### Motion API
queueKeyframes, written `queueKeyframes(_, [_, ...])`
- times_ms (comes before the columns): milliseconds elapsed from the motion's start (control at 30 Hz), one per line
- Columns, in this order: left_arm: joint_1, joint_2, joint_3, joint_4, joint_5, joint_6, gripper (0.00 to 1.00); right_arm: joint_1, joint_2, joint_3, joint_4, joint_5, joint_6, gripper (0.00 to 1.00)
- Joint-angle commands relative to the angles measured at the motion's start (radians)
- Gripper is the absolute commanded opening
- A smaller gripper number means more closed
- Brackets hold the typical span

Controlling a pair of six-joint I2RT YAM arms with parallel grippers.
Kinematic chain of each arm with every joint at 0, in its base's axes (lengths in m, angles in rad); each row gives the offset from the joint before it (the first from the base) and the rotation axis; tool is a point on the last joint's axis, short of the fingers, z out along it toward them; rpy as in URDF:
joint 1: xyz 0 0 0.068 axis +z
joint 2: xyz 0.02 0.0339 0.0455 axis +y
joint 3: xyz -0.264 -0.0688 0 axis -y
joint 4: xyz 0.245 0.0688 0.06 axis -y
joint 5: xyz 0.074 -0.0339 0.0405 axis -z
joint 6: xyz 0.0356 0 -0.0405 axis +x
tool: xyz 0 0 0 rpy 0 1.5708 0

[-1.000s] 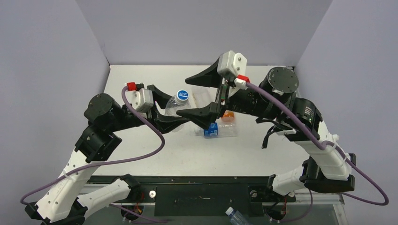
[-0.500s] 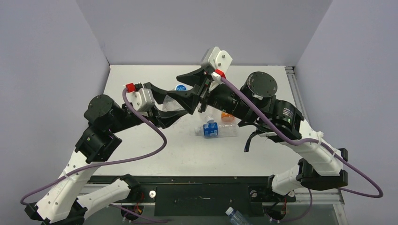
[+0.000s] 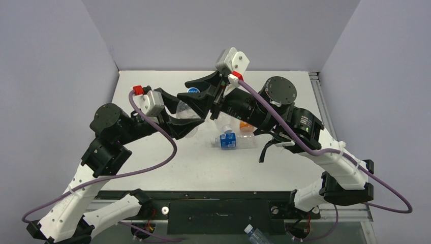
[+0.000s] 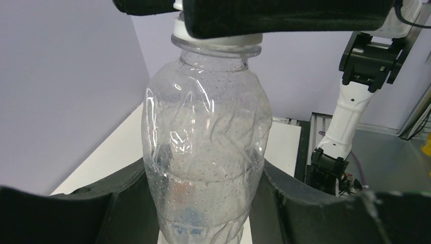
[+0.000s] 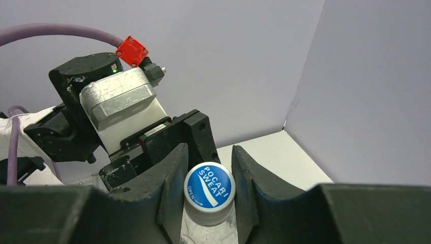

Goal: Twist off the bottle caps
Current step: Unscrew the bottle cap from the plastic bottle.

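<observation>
My left gripper [image 3: 182,121] is shut on a clear crumpled bottle [image 3: 186,113], held up above the table's left middle. In the left wrist view that bottle [image 4: 206,152] stands upright between the two dark fingers [image 4: 114,206]. Its bottle cap [image 5: 209,187] has a blue printed top and a white ridged side. My right gripper [image 5: 209,189] is shut on this cap, one finger [image 5: 173,190] pressed on each side. From above, the cap [image 3: 193,92] shows only partly between the right gripper's [image 3: 197,96] fingers.
A clear bottle with a blue label [image 3: 235,141] lies on the white table [image 3: 152,81], with an orange bottle [image 3: 246,125] behind it, under my right arm. Another bottle [image 3: 256,235] lies below the table's front edge. Grey walls enclose the table.
My right gripper has swung left from above the lying bottles to the held bottle's top and closed on its cap. The left gripper kept its hold, shifting only slightly.
</observation>
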Motion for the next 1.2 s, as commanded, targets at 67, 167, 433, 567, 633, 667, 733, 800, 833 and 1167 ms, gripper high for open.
queueKeyframes(67, [-0.002, 0.008, 0.053, 0.083, 0.103, -0.168, 0.00, -0.065, -0.014, -0.002, 0.095, -0.161, 0.012, 0.00])
queueKeyframes(167, [0.001, 0.020, 0.081, 0.111, 0.213, -0.267, 0.00, -0.145, -0.024, 0.001, 0.131, -0.455, 0.125, 0.00])
queueKeyframes(433, [0.001, 0.061, 0.136, 0.114, 0.423, -0.344, 0.00, -0.199, 0.038, 0.160, 0.069, -0.952, 0.172, 0.00])
queueKeyframes(567, [-0.002, 0.073, 0.156, 0.118, 0.469, -0.361, 0.00, -0.213, -0.011, 0.021, 0.471, -1.122, 0.385, 0.00])
queueKeyframes(633, [-0.003, 0.079, 0.161, 0.120, 0.488, -0.367, 0.00, -0.218, -0.028, -0.076, 0.869, -1.175, 0.674, 0.00])
queueKeyframes(667, [-0.003, 0.081, 0.162, 0.120, 0.493, -0.369, 0.00, -0.217, -0.022, -0.082, 0.946, -1.199, 0.803, 0.00])
queueKeyframes(733, [-0.006, 0.086, 0.168, 0.120, 0.507, -0.372, 0.00, -0.210, 0.010, -0.032, 1.040, -1.229, 0.887, 0.00])
queueKeyframes(800, [-0.007, 0.088, 0.171, 0.121, 0.512, -0.372, 0.00, -0.210, 0.048, 0.008, 1.055, -1.246, 0.919, 0.00])
queueKeyframes(833, [-0.006, 0.088, 0.172, 0.119, 0.513, -0.368, 0.00, -0.221, 0.055, 0.019, 1.055, -1.247, 0.928, 0.02])
queueKeyframes(1167, [0.000, 0.059, 0.140, 0.071, 0.460, -0.203, 0.00, -0.482, -0.029, -0.025, 0.789, -1.070, 0.791, 0.81])
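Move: The white cap with the blue top is already between the right fingertips, at the hand point itself. The plastic bottle's body hangs about 10 cm below it, about 1 cm back and level sideways. The blue-labelled bottle lies on the table roughly 15 cm ahead of the right hand and 12 cm to its right, some 54 cm down. The left hand already grips the bottle's body, with the cap some 9 cm above it and about 1 cm ahead. Keeping the cap pinched, the right fingers twist it counter-clockwise by nearly 60 degrees while the left hand keeps its hold on the bottle and turns it clockwise about 30, both hands drawing back roughly 10 cm and rising slightly. Then the right fingers spread wide, let go of the cap and pull away forward, to the right and up. ##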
